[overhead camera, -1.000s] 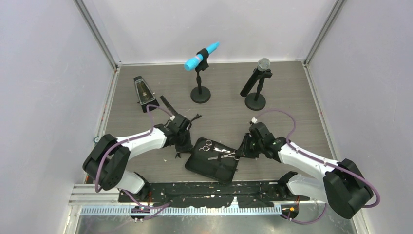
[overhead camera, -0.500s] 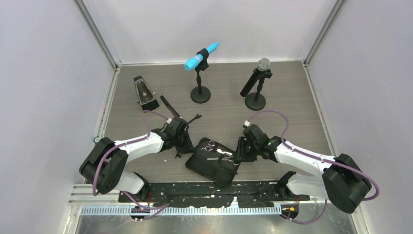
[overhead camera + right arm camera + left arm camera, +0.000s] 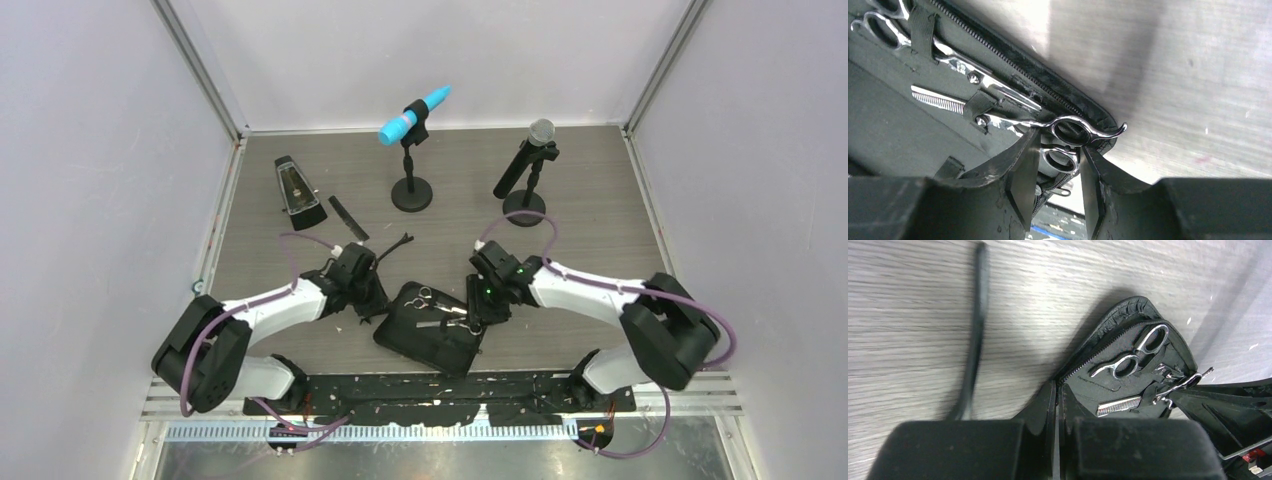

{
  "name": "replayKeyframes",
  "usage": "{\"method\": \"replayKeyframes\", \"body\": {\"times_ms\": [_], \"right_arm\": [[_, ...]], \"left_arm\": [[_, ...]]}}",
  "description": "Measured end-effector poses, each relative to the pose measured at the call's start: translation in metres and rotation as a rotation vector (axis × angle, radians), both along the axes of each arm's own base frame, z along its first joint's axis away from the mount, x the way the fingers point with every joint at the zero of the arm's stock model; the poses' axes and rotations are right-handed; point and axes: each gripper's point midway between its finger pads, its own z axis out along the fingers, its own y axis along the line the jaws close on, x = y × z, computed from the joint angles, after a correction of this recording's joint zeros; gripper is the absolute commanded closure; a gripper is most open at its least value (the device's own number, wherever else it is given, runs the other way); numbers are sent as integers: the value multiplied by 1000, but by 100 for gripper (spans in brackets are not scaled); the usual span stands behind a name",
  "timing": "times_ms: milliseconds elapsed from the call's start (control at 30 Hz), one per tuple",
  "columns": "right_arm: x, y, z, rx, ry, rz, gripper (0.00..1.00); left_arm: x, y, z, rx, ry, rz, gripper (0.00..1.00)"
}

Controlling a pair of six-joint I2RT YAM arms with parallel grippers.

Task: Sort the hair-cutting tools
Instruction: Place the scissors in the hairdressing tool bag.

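A black zip case (image 3: 420,342) lies open at the table's near middle. Two silver scissors are strapped inside, one (image 3: 425,297) (image 3: 1133,357) further left and one (image 3: 458,320) (image 3: 998,120) with its ring handles over the case's right rim. My right gripper (image 3: 478,306) (image 3: 1060,150) is open, its fingers on either side of the lower ring with gaps showing. My left gripper (image 3: 370,303) (image 3: 1057,385) is shut, its tips at the case's left rim by the zip. A flat black comb (image 3: 349,217) and a thin black clip (image 3: 397,245) lie on the table behind it.
A black metronome (image 3: 298,188) stands at the back left. A blue microphone (image 3: 413,115) on its stand and a black microphone (image 3: 527,162) on its stand are at the back. A blurred thin black strip (image 3: 975,335) lies left of the case.
The right arm has swung left over the case's right rim and its jaws have widened around the scissors' ring. The left gripper has stayed nearly in place, still shut.
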Motion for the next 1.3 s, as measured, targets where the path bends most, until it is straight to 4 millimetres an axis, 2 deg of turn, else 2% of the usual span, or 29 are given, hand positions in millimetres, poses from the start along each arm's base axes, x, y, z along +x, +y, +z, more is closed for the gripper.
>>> {"method": "replayKeyframes", "body": {"times_ms": [200, 367, 533, 700, 833, 1000, 1200, 1300], "right_arm": [[43, 19, 1, -83, -52, 82, 57], [83, 27, 5, -117, -136, 111, 49], [81, 28, 6, -98, -142, 117, 43], [51, 24, 9, -44, -107, 134, 42], [39, 24, 15, -22, -100, 158, 37], [42, 20, 31, -34, -163, 211, 29], [59, 27, 71, -35, -326, 410, 23], [62, 28, 80, -50, -375, 511, 20]], "left_arm": [[12, 21, -1, 2, -13, 92, 100], [10, 25, -2, -1, -19, 101, 100], [10, 23, -2, -30, -37, 104, 100], [11, 19, -2, -61, -47, 111, 100], [11, 19, -2, -62, -46, 112, 100], [9, 17, -1, -64, -47, 100, 100], [9, 16, 4, -46, -59, 59, 100], [11, 15, 7, -42, -68, 47, 100]]}}
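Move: The thinning scissors lie in the open tool bag with their handle rings between the right fingertips and their middle about 6 cm to that hand's left, level with it and some 1 cm lower; the bag's middle is 10 cm left and 2 cm back, the other scissors 9 cm left and 5 cm ahead. The left fingers stay shut at the bag's left rim, its middle 9 cm right and 5 cm back, with a hair clip 13 cm ahead and 2 cm right. The right hand, its fingers around the scissors' rings at the bag's right end, sweeps about 8 cm forward and a little left, swinging that end outward while the left fingers keep hold of the left rim and shift 2 cm left and slightly forward. It then draws back some 4 cm, opens wider and rises about 7 cm clear of the scissors, edging forward again as it turns some 30 degrees counter-clockwise and its fingertips tip outward. ##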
